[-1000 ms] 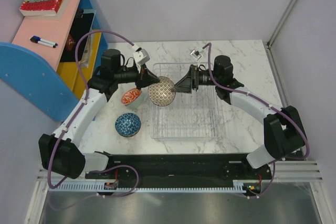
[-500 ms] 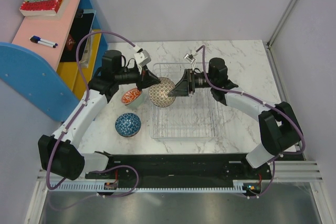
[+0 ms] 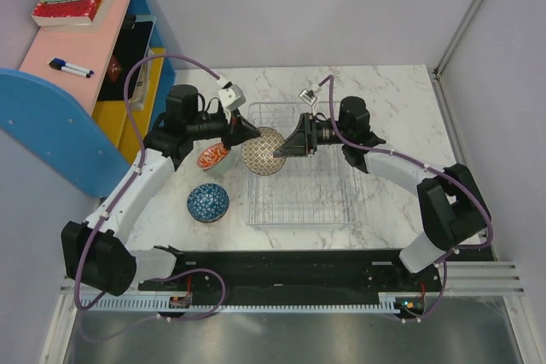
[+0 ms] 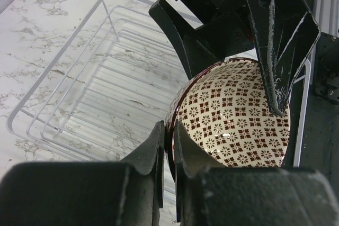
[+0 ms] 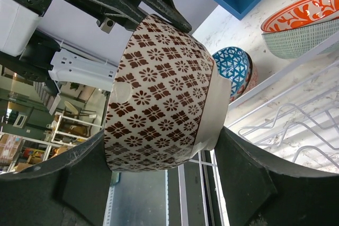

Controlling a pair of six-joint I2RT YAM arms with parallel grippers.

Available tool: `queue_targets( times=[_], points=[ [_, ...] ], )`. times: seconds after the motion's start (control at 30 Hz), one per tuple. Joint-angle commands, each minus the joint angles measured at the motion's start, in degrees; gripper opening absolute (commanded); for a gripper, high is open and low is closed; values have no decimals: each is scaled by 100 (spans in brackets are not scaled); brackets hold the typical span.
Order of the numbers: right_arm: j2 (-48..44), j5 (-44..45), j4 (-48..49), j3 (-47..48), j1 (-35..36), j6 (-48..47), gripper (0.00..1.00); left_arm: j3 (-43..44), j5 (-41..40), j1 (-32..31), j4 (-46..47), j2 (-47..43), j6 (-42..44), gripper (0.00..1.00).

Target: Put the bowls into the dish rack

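Observation:
A cream bowl with a brown flower pattern point(image 3: 263, 150) hangs on its side over the left end of the silver wire dish rack point(image 3: 300, 202). My left gripper point(image 3: 244, 135) is shut on its rim, which is pinched thin between the jaws point(image 4: 170, 136). My right gripper point(image 3: 278, 149) spans the same bowl point(image 5: 159, 93) from the other side. One of its fingers lies against the wall near the rim and the other against the base. An orange-and-white bowl point(image 3: 212, 158) and a blue patterned bowl point(image 3: 207, 202) sit on the table left of the rack.
The marble table point(image 3: 392, 108) ends at grey walls behind and to the right. A blue and pink shelf point(image 3: 77, 49) with a book and a marker stands at the far left. The arm bases sit on the black rail point(image 3: 281, 270) at the near edge.
My right gripper has moved left onto the patterned bowl and narrowed its jaws against it. The left gripper has kept its hold, with the bowl staying in place.

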Motion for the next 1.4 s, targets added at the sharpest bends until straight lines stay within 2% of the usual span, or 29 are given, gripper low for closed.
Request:
queue_targets(
  times=[0.0, 0.03, 0.1, 0.13, 0.2, 0.23, 0.33, 0.53, 0.6, 0.73, 0.77, 0.9, 1.0, 1.37],
  points=[
    [100, -309, 550, 2, 7, 122, 0, -4, 62, -24, 321, -196, 148, 4],
    [126, -327, 523, 11, 7, 95, 0, 13, 62, -24, 303, -187, 147, 13],
    [161, -336, 462, 28, -2, 42, 0, 13, 80, -24, 303, -178, 139, 23],
    [153, -318, 418, 28, -11, 16, 0, 22, 62, -24, 294, -178, 147, 32],
    [118, -239, 85, 72, -46, -290, 0, 31, 36, 28, 251, -178, 165, 42],
    [100, -117, -143, 116, -63, -492, 0, 48, 19, 55, 250, -195, 139, 59],
    [21, 260, -1206, 318, -142, -1336, 0, 66, 350, 362, 294, -204, -107, 82],
    [-32, 639, -1612, 371, -388, -1583, 0, -109, 1238, 1197, 453, -213, -547, 86],
    [-93, 1069, -2129, 520, -467, -1881, 0, -215, 1380, 1538, 444, -292, -564, 86],
    [-295, 2438, -3288, 880, -477, -3024, 0, -523, 1302, 1996, 111, -406, -302, 86],
    [-348, 3094, -3439, 942, -477, -3190, 0, -575, 1302, 2119, -21, -415, -170, 86],
    [-436, 4546, -3924, 1188, -442, -3789, 0, -900, 916, 2200, -285, -406, 182, 91],
    [-401, 5391, -4187, 1355, -328, -4228, 0, -1111, 1011, 2261, -294, -319, 323, 96],
    [257, 8021, -4768, 1900, 445, -5626, 0, -1165, 1152, 2446, -514, -222, 561, 97]
  ],
)
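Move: With both hands on the brown-patterned bowl, the right's goal is the far right part of the dish rack, about 15 cm ahead, 12 right and 19 below; the rack's middle is some 4 cm ahead and 7 right, 21 below. The red bowl lies roughly 13 cm left, 2 ahead and 19 below the left hand; from that same hand the blue bowl is 11 cm back, 16 left, 20 below. Left releases, retreating 11 cm left, then down towards the red bowl; right lowers and carries the brown-patterned bowl forward-right. ##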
